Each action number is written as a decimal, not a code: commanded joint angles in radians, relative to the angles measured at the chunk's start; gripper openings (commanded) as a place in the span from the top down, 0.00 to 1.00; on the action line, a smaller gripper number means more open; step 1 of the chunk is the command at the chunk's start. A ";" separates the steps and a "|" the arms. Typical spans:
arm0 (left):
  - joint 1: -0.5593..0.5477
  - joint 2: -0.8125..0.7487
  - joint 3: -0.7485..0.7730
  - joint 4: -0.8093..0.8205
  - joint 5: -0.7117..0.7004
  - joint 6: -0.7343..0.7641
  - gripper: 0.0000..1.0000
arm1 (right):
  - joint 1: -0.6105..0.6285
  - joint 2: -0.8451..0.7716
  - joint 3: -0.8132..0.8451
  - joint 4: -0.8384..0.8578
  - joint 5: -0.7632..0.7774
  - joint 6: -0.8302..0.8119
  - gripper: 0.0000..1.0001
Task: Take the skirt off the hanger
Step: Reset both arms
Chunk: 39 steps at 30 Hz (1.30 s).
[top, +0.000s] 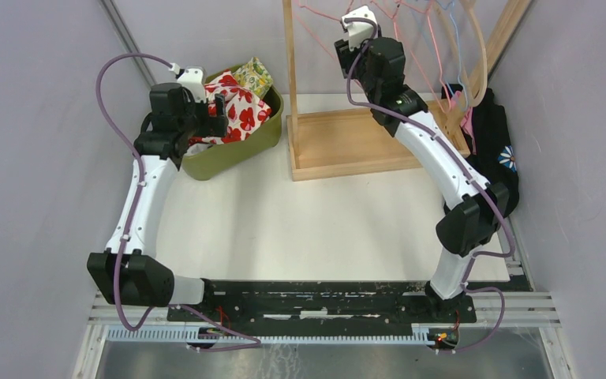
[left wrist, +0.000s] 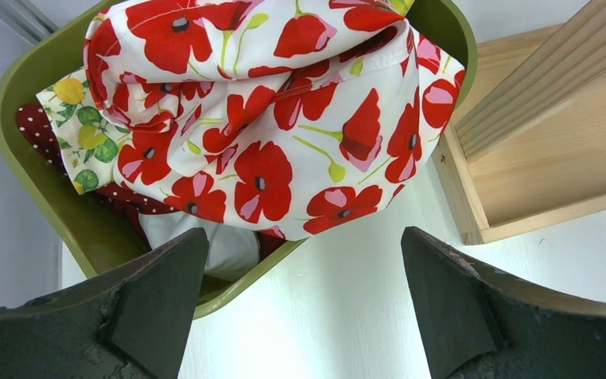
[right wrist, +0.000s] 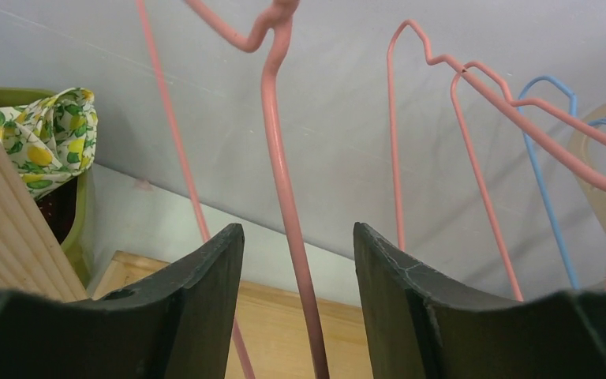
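The skirt [left wrist: 284, 134], white with red poppies, lies bundled in the green basket [left wrist: 63, 213] and drapes over its near rim; it also shows in the top view [top: 241, 110]. My left gripper [left wrist: 304, 308] is open and empty, just in front of the basket rim over the white table; in the top view it [top: 219, 114] sits beside the skirt. My right gripper [right wrist: 298, 268] is raised at the rack, open, with the wire of a bare pink hanger [right wrist: 284, 158] between its fingers, touching neither. In the top view the right gripper [top: 355, 35] is among the hangers.
A wooden rack has a tray base [top: 347, 142] and an upright post [top: 288, 47]. More bare hangers hang to the right: pink [right wrist: 473, 158], blue [right wrist: 548, 181], beige [right wrist: 592, 158]. A lemon-print cloth [top: 252, 76] is in the basket. A black garment [top: 497, 142] lies by the right wall.
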State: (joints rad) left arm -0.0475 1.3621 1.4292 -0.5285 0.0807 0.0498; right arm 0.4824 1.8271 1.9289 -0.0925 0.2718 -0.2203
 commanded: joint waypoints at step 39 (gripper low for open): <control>-0.064 -0.012 -0.181 0.211 -0.126 -0.024 0.01 | 0.013 -0.485 -0.519 -0.207 -0.060 0.176 0.14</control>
State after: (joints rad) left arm -0.1074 1.3621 1.2495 -0.3653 -0.0303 0.0265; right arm 0.4908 1.3552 1.4353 -0.3172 0.2199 -0.0803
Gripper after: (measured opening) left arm 0.990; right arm 0.856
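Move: The pink hanger the right hand has just released still has its wire between the parted fingers, its middle about 4 cm ahead, 3 cm left and 2 cm above. The other pink hangers hang roughly 10 cm right, 5 cm farther out and 3 cm higher; the rack's tray lies some 38 cm below, about 4 cm back and 2 cm right. From the left hand, the green bin is about 10 cm ahead, 1 cm right and 20 cm below, the poppy-print skirt on top 10 cm ahead, 3 cm right, 15 cm below. The right hand backs out from the pink hanger by about 12 cm, drifting some 5 cm right in an arc that first climbs about 11 cm and then sinks past its starting height to end 6 cm lower, the fingers spreading wider and the wrist tipping up a little, then down to about 15 degrees below its first pitch. Meanwhile the left hand, empty and still wide open, sinks some 5 cm towards the skirts in the green bin without touching them. ##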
